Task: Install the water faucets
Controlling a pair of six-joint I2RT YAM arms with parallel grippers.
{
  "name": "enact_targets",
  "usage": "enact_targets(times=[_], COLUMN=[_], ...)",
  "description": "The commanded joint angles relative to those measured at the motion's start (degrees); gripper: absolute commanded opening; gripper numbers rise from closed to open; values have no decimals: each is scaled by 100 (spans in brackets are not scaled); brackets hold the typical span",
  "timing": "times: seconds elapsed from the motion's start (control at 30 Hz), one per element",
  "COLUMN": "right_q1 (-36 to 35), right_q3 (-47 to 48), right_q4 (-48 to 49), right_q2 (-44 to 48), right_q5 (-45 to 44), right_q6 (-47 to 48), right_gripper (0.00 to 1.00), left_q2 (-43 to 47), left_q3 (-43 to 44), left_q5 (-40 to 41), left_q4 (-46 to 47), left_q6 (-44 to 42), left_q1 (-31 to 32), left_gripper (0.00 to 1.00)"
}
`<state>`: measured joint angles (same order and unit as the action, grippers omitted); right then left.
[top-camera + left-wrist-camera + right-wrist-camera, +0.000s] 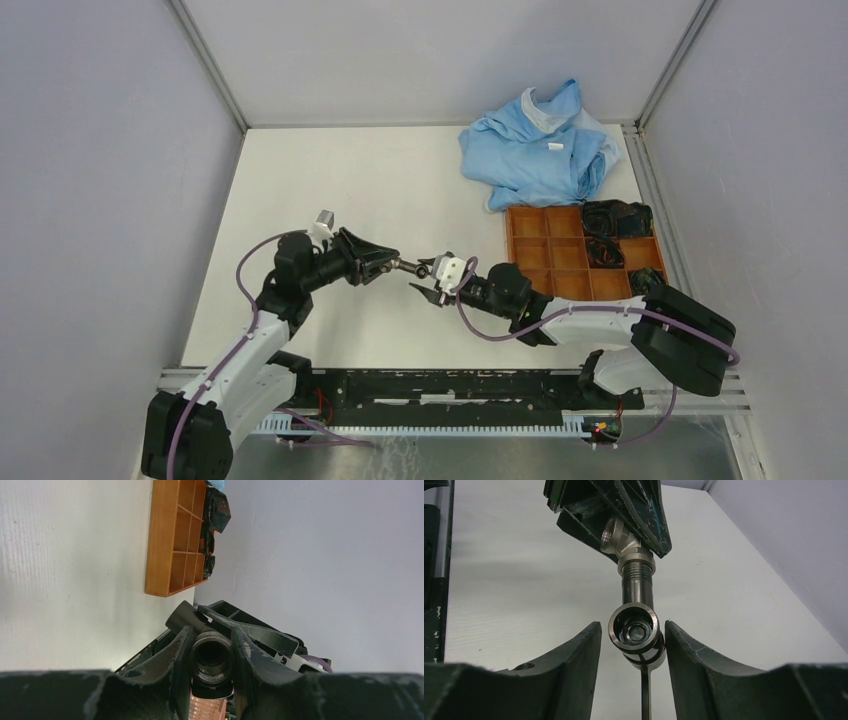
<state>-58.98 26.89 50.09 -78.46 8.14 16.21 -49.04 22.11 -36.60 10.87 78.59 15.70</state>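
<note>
One of the water faucets (412, 267) hangs in the air between the two arms, above the white table. My left gripper (390, 264) is shut on its elbow end; in the left wrist view the dark threaded fitting (211, 655) is squeezed between both fingers (252, 645). In the right wrist view the silver elbow (616, 535) and threaded pipe (636, 580) run down to the faucet's round head (634, 630). My right gripper (632, 625) is open around that head. Its right finger is at the head and a gap shows on the left. A thin lever (645, 690) hangs below the head.
An orange compartment tray (545, 255) stands to the right, with dark items (615, 220) in its right cells. A crumpled blue cloth (540, 145) lies at the back right. A black rail (450, 385) runs along the near edge. Grey walls enclose the table.
</note>
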Motion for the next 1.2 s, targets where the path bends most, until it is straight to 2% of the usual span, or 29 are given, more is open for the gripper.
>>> enact_targets(times=[0.0, 0.1, 0.27, 0.37, 0.47, 0.57, 0.73, 0.87, 1.1, 1.17], right_q1=[45, 41, 45, 45, 79, 203, 528, 607, 612, 616], right_q3=[165, 165, 124, 140, 166, 192, 82, -68, 70, 203], right_q4=[490, 539, 744, 837, 936, 1143, 2060, 3298, 6125, 6200], right_q2=[-53, -39, -87, -134, -169, -211, -432, -765, -2063, -2247], right_q5=[187, 313, 376, 480, 623, 851, 1486, 1801, 1915, 1983], right_q6=[-339, -491, -722, -943, -1397, -2378, -4665, -6454, -9846, -10457], right_gripper=[51, 44, 36, 27, 13, 0, 0, 0, 0, 0], left_q2=[156, 156, 154, 187, 223, 282, 310, 360, 530, 541], left_q3=[101, 85, 66, 52, 19, -89, -389, -636, -921, -995], left_q5=[-258, -262, -359, -379, -413, -460, -450, -379, -347, -346], left_q4=[535, 609, 780, 822, 993, 1434, 2361, 2994, 3422, 3483], left_q6=[245, 254, 262, 247, 203, 124, 80, 78, -207, -226], left_q1=[-32, -33, -33, -35, -33, -36, -33, -32, -38, -35], left_gripper=[2, 2, 2, 2, 2, 2, 2, 2, 2, 2])
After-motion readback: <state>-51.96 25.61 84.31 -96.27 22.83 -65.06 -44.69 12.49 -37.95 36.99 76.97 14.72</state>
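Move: The upright faucet body lies right at the right gripper's fingertips, about 1 cm ahead and 1 cm to their left, level with the half-open pads. From it the short threaded pipe runs left, its middle roughly 3 cm left and 2 cm ahead of the right hand, to the elbow fitting about 6 cm left and 2 cm ahead. From the left hand, which still grips that elbow, the faucet is some 6 cm to the right, neither ahead nor back, and about 2 cm lower. Close the right fingers on the faucet body, then lift the right hand about 3 cm and draw it back as much, easing left towards the left gripper while rolling it some 80 degrees about the pipe, its top going forward. Keep the left grip on the elbow, raise that hand about 3 cm too, and roll it some 20 degrees the opposite way. ##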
